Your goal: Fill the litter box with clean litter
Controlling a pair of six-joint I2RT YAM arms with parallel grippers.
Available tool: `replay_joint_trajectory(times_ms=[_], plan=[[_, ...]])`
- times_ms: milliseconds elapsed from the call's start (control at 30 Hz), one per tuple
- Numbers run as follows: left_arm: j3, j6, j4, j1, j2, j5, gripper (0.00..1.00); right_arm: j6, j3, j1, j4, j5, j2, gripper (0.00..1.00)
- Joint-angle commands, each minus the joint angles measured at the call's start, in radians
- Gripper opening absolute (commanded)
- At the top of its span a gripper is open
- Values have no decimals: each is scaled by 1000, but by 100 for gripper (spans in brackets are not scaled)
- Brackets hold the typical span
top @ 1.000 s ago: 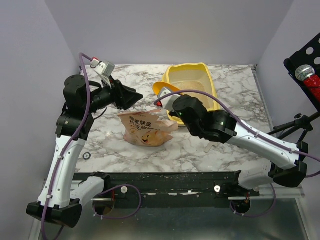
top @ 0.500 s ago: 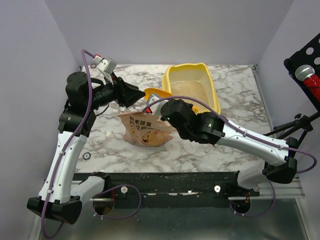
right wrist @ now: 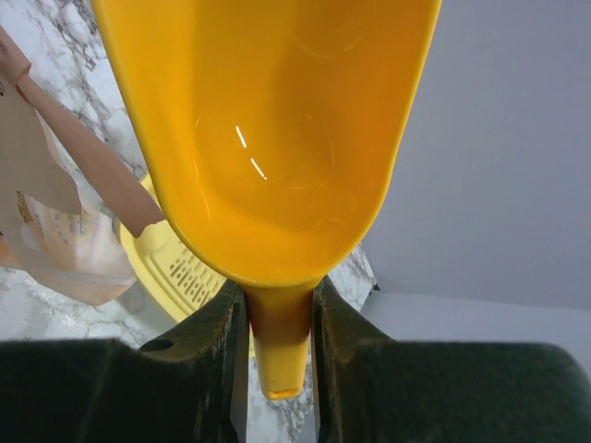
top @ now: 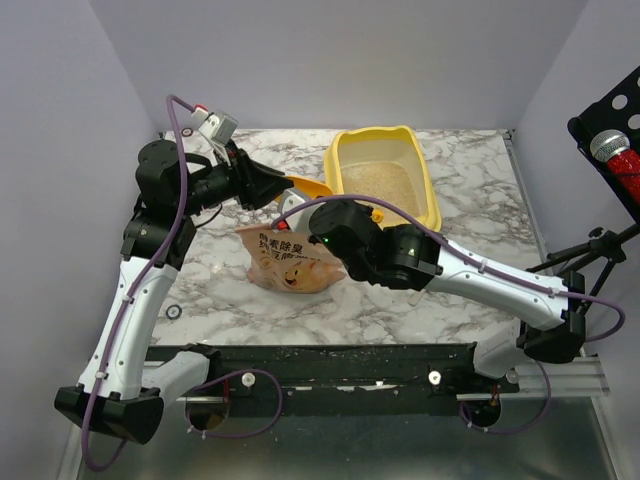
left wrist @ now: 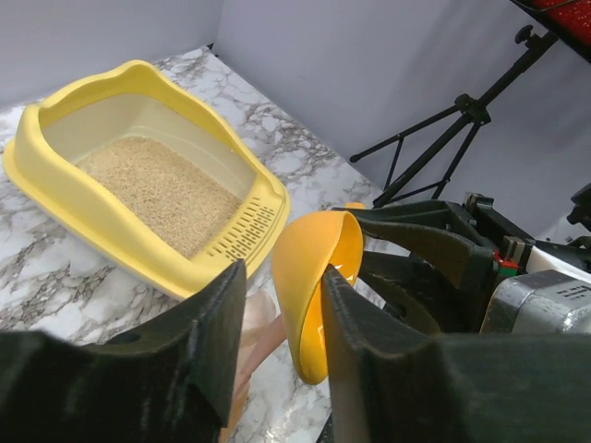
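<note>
The yellow litter box (top: 428, 172) stands at the back of the table, a layer of beige clean litter (top: 378, 180) on its floor; the left wrist view shows the litter box (left wrist: 88, 214) and clean litter (left wrist: 159, 189) too. My right gripper (top: 322, 208) is shut on the handle of an empty orange scoop (top: 305, 186), left of the box and above the bag. In the right wrist view, the right gripper (right wrist: 277, 293) pinches the scoop (right wrist: 268, 138) by its handle. My left gripper (left wrist: 282, 277) is open round the scoop's bowl (left wrist: 309, 268): one finger touches the rim and a gap remains at the other.
A pinkish-tan bag (top: 290, 262) with dark printing lies mid-table under the scoop. A small ring (top: 174, 312) lies near the left front. A microphone on a stand (top: 612, 148) is off the table's right edge. A black rail (top: 330, 360) runs along the near edge.
My right arm carried the scoop from the box's near left corner leftward to the left gripper. The left jaws narrowed round the scoop's bowl.
</note>
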Motion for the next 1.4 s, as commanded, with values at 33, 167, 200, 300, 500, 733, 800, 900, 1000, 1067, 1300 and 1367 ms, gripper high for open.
replay_joint_trajectory(times_ms=[33, 167, 200, 300, 500, 733, 800, 900, 1000, 1067, 1300, 1367], plan=[[-14, 11, 7, -16, -1, 36, 31, -39, 54, 19, 23, 35, 14, 0], [-18, 45, -26, -19, -4, 41, 0, -45, 53, 21, 43, 50, 12, 0], [-23, 56, -33, -21, -8, 39, 0, -47, 51, 20, 55, 58, 6, 0], [-32, 88, -59, -27, -27, 4, 0, -68, 36, 21, 124, 82, -15, 0], [-61, 106, -57, -28, -108, -123, 0, -122, 43, 18, 282, 128, -42, 11], [-123, 129, -14, -27, -252, -333, 0, 7, 102, -37, 348, -7, -78, 67], [-127, 140, -10, -27, -275, -376, 0, 50, 126, -60, 326, -59, -83, 73], [-126, 151, -19, -27, -269, -390, 0, 174, 207, -115, 203, -166, -83, 79], [-138, 154, -21, -27, -258, -390, 0, 309, 257, -222, 99, -324, -109, 80], [-159, 146, -1, -25, -263, -381, 0, 383, 251, -299, 86, -453, -135, 80], [-211, 111, 32, -25, -297, -326, 0, 620, 168, -480, 190, -896, -172, 79], [-227, 82, 47, -25, -321, -301, 0, 676, 124, -513, 239, -1000, -175, 79]])
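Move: The scoop, held by the right hand near its neck, has its middle about 12 cm right of the left hand and 3 cm back, nearly level; the bowl's tip lies between the left fingers. From the right hand that middle is 5 cm left and 2 cm ahead. The litter bag stands some 27 cm below the left hand, 2 cm back and 2 cm right; the litter box is 18 cm ahead, 28 cm right, equally low. The left fingers close from half open and pinch the end of the scoop's bowl, then draw it about 5 cm left, turning counter-clockwise, first rising some 4 cm and then sinking below the starting height. As that pull begins, the right fingers open and let go of the handle; the right hand climbs about 14 cm, rolling its left side up and drawing off to the right and a little forward. ##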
